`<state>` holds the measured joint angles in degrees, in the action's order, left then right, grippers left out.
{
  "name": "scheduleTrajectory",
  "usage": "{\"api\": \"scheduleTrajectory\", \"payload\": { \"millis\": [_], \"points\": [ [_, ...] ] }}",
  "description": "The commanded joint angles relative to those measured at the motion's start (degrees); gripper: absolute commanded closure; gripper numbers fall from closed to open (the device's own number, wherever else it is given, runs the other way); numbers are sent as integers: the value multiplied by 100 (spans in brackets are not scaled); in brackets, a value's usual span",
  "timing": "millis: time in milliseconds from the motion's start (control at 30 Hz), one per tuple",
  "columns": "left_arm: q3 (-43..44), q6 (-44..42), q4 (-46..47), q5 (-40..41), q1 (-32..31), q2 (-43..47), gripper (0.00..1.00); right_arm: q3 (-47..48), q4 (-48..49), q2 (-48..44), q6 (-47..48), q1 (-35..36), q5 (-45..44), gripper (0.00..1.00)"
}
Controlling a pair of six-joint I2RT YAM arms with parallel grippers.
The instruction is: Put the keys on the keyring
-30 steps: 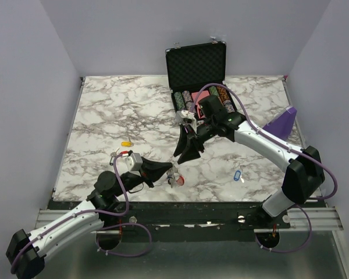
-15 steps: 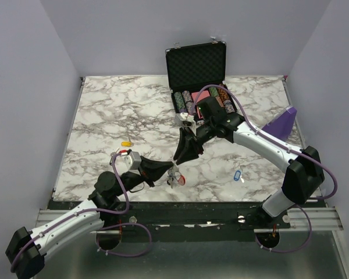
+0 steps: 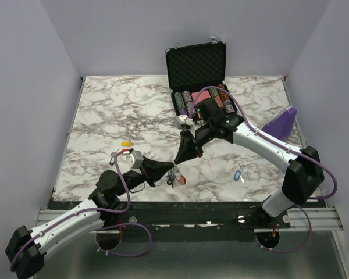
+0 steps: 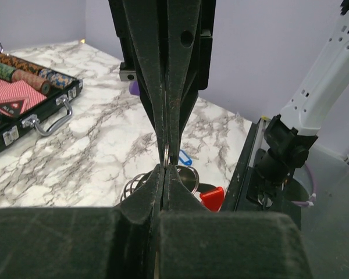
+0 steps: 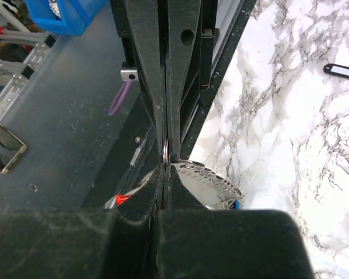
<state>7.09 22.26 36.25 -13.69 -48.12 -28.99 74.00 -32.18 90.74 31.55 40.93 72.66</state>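
Both grippers meet tip to tip above the table's front edge. My left gripper is shut on a thin silver ring. My right gripper comes from the opposite side and is shut on the same ring. Below them hangs the keyring, its red part beside more silver loops and an oval silver plate. A yellow-tagged key lies on the marble to the left. A blue-tagged key lies to the right.
An open black case with poker chips stands at the back centre. A purple object leans at the right edge. The black front rail runs just below the grippers. A dark-looking tag lies on the marble.
My right gripper has gone from open to shut on the thin ring at the left gripper's tips. The left gripper stays shut and has barely moved.
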Motion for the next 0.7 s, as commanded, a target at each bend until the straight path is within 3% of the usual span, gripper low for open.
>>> {"api": "scheduleTrajectory", "payload": {
  "millis": [0, 67, 167, 400, 500, 667],
  "points": [
    [397, -309, -958, 157, 4, 218, 80, 299, -717, -83, 649, 73, -427, 98],
    [756, -704, -1924, 104, 4, 402, 50, 422, -1051, -100, 1027, 73, -743, 98],
    [1205, -1371, -3340, 60, 4, 631, 37, 554, -1500, -170, 1694, 65, -1305, 98],
    [1602, -2672, -3616, -642, -22, 343, 28, 370, -2415, -522, 3795, 82, -1676, 97],
    [1725, -2972, -3590, -968, -31, 18, 25, 238, -2407, -566, 4025, 73, -1782, 97],
    [1769, -3149, -3169, -1153, -66, -571, 29, 168, -2459, -584, 4280, 91, -1826, 97]
  ]
}}
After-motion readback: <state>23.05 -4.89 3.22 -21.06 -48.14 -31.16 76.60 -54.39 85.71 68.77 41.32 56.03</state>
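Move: The keyring is right at my left fingertips and also between my shut right fingertips, roughly 15 cm above the table. Beneath both hands hang the red-handled piece, about 7 cm below, 2 cm back and 2 cm to the right, and the threaded key bunch, about 9 cm below, 1 cm back and 1 cm to the left. A loose blue key tag lies on the table some 25 cm to the right and 4 cm ahead. I spread my left fingers wide and let go of the keyring, lift that hand about 2.5 cm, then sink it some 4 cm while its fingers tip down. My right hand keeps its pinch and carries the keyring away to my right by nearly 4 cm, lower and a touch forward, rolling about 30 degrees so its fingers point more steeply down. ##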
